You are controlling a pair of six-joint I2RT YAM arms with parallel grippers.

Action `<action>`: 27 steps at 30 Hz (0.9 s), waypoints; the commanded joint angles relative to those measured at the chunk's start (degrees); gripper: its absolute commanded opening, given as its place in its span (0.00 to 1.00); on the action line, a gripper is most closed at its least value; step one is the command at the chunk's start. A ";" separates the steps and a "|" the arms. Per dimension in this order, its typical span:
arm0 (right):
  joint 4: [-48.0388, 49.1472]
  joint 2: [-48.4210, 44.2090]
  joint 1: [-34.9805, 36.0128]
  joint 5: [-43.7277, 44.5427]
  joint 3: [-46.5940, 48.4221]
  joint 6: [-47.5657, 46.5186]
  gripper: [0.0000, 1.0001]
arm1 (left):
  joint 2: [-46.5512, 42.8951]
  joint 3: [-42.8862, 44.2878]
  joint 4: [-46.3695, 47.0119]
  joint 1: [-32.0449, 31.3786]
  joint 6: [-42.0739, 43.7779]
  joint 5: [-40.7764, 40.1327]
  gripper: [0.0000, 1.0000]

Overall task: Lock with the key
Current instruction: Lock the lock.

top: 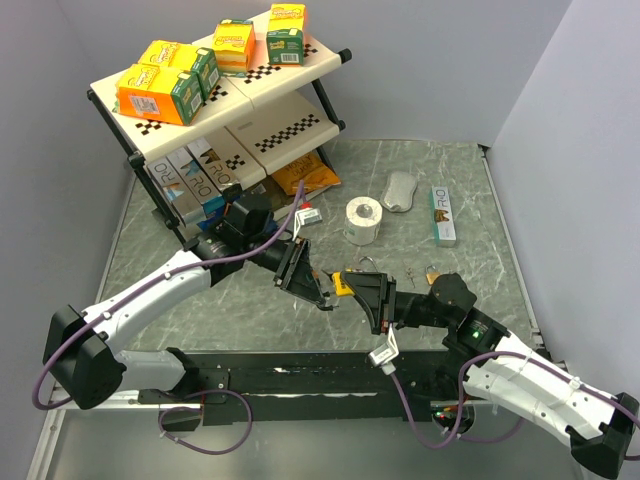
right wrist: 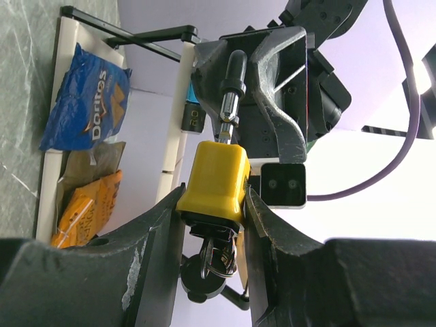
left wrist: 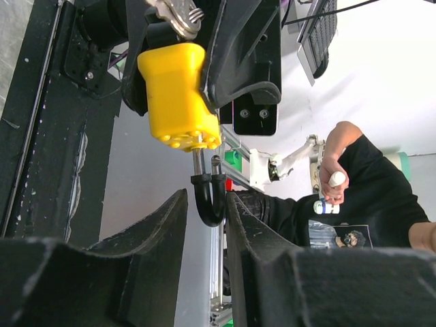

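Observation:
My right gripper (top: 354,287) is shut on the body of a yellow padlock (top: 343,283), holding it in the air between the two arms. In the right wrist view the padlock (right wrist: 214,180) sits between the fingers (right wrist: 150,252), with the key (right wrist: 216,259) and its ring hanging from the near end. The black shackle (right wrist: 231,88) points away, into the left gripper. In the left wrist view the shackle's (left wrist: 208,201) bend lies between my left gripper's (left wrist: 206,199) tips. One finger (left wrist: 238,225) touches it and the other stands slightly off. The shackle is drawn out of the padlock (left wrist: 178,95).
A two-tier rack (top: 290,130) with boxes and snack bags stands at the back left. On the table lie a white roll (top: 363,220), a grey pouch (top: 400,190), a slim box (top: 442,215) and a small brass padlock with keys (top: 425,272).

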 commanded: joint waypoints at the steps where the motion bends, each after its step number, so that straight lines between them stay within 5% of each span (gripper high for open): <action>1: 5.39 0.19 0.62 -0.58 2.67 -1.67 0.00 | -0.11 1.33 2.98 -0.68 -0.29 1.25 0.34; 16: 5.66 0.37 0.88 -0.50 3.38 0.00 0.00 | 0.24 1.77 1.58 -1.48 1.56 2.31 0.33; 20: 5.22 0.37 0.89 0.12 3.64 0.79 0.00 | 0.24 2.56 0.79 -1.48 3.31 2.31 0.09; 21: 4.78 0.37 0.89 0.38 3.90 1.49 0.10 | 0.24 2.91 -0.60 -1.48 4.01 1.96 0.01; 23: 3.47 0.28 0.88 1.17 4.78 3.33 0.35 | -0.28 4.23 -1.32 -1.48 6.56 1.60 0.01; 24: 1.72 0.20 0.89 1.61 5.04 3.78 0.59 | -0.55 4.93 -1.15 -1.48 7.00 1.52 0.01; 27: 0.47 0.11 0.89 3.54 5.05 5.19 0.86 | -1.08 6.42 -0.88 -1.48 7.97 1.08 0.01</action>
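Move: The yellow lock's body sits about 3 cm to the left hand's right and 3 cm farther out, level with it, and its black-sleeved shackle already stands between the parted left fingertips. The right hand already grips this body, whose middle lies some 2 cm to that hand's left. From the right hand, the white paper roll is about 22 cm ahead and 3 cm right, and a brass padlock is about 12 cm ahead and 19 cm right, both some 18 cm lower. The left fingers pinch the yellow lock's shackle, closing from about a third open to nearly shut while that hand stays put apart from a drift back of half a centimetre or so. Only once they have closed does the right hand, otherwise still, open wider and let go of the body. ##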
